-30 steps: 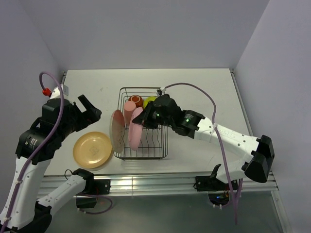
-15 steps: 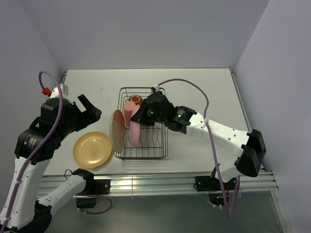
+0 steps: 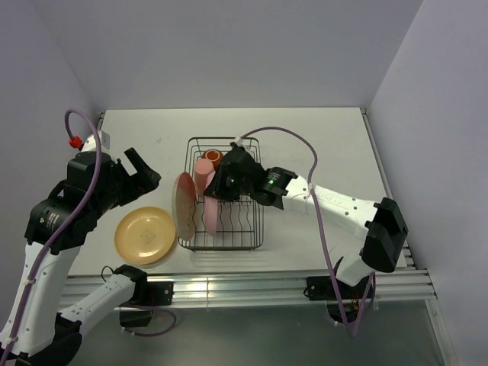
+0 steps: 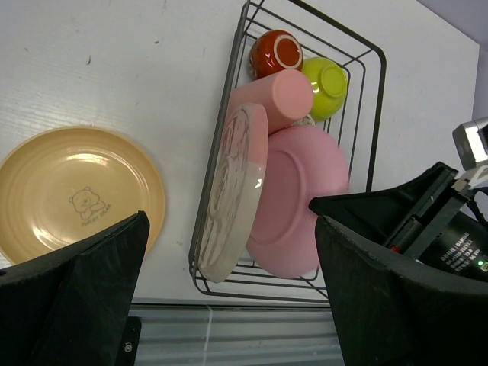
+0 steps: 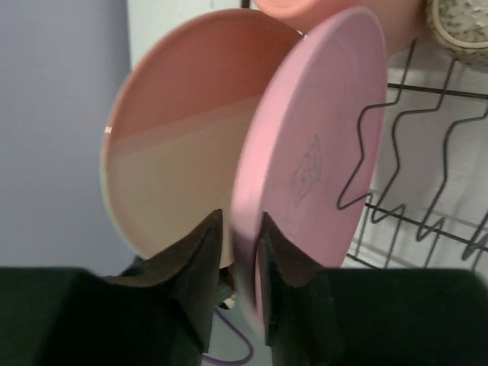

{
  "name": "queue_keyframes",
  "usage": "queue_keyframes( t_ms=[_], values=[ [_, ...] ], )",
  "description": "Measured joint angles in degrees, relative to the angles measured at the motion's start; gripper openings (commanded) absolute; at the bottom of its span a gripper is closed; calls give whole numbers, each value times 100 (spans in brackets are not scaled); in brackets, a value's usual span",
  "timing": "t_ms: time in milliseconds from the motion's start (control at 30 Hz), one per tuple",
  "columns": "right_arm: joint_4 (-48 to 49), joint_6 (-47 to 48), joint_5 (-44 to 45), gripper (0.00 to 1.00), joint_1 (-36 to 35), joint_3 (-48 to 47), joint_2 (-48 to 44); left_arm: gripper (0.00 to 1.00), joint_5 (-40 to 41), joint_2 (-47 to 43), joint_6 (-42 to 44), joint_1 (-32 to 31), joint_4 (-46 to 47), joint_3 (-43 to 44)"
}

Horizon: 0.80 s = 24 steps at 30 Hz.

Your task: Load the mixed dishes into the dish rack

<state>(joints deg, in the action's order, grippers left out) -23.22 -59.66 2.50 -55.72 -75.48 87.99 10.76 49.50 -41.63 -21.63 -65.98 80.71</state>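
The black wire dish rack (image 3: 242,238) stands mid-table. In it are the pink-and-cream plate (image 3: 184,204), the pink plate (image 3: 211,213), the salmon tumbler (image 3: 203,171) and the red-orange cup (image 3: 213,157). My right gripper (image 5: 242,252) is opening around the pink plate's (image 5: 320,137) rim and leaves it upright beside the pink-and-cream plate (image 5: 175,152). The left wrist view also shows the lime-green bowl (image 4: 326,82) in the rack. The tan bowl (image 5: 457,27) lies near the tumbler. The yellow-orange plate (image 3: 145,235) lies flat on the table left of the rack. My left gripper (image 3: 137,171) is open and empty above it.
The table's near edge and a metal rail (image 3: 244,290) run just in front of the rack. Grey walls close in the back and both sides. The right arm (image 3: 335,202) stretches across the table right of the rack.
My right gripper has moved down over the rack with the pink plate and begun to open. The arm now hides the lime bowl from above. The left arm has barely moved.
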Motion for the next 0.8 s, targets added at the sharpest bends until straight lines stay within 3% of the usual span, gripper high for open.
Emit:
queue_keyframes(
  t_ms=[233,300,433,600,800],
  values=[
    [-221,264,20,71,-24,-146,142,96,-48,107,0,0,-85,28],
    [-219,345,42,77,-42,-234,142,97,-48,144,0,0,-105,44],
    [-216,424,81,83,-87,-317,140,98,-35,236,-17,0,-166,92],
    [-415,476,166,85,-146,-321,-17,99,197,326,-197,0,-402,107],
    [-905,579,420,85,-179,-310,-1082,99,466,400,-632,26,-699,-201]
  ],
)
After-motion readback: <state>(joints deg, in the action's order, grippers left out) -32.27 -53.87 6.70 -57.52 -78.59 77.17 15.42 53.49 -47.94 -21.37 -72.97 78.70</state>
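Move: Just below the right hand, which has its upper rim between the fingers, the pink plate stands in the rack, its middle some 8 cm lower and 3 cm back. From that hand the two-tone plate is about 8 cm left and 2 cm back, the pink cup 5 cm ahead and 3 cm left. The yellow plate lies roughly 31 cm below the left hand, 8 cm left and 2 cm back. Opening wide around the pink plate's rim, the right hand dips a centimetre to let go, then comes free and climbs about 7 cm above where it began, drawing right some 4 cm and a little back. The open left hand sinks about 4 cm towards the yellow plate, mostly late, drifting slightly left and tipping down some 10 degrees. ##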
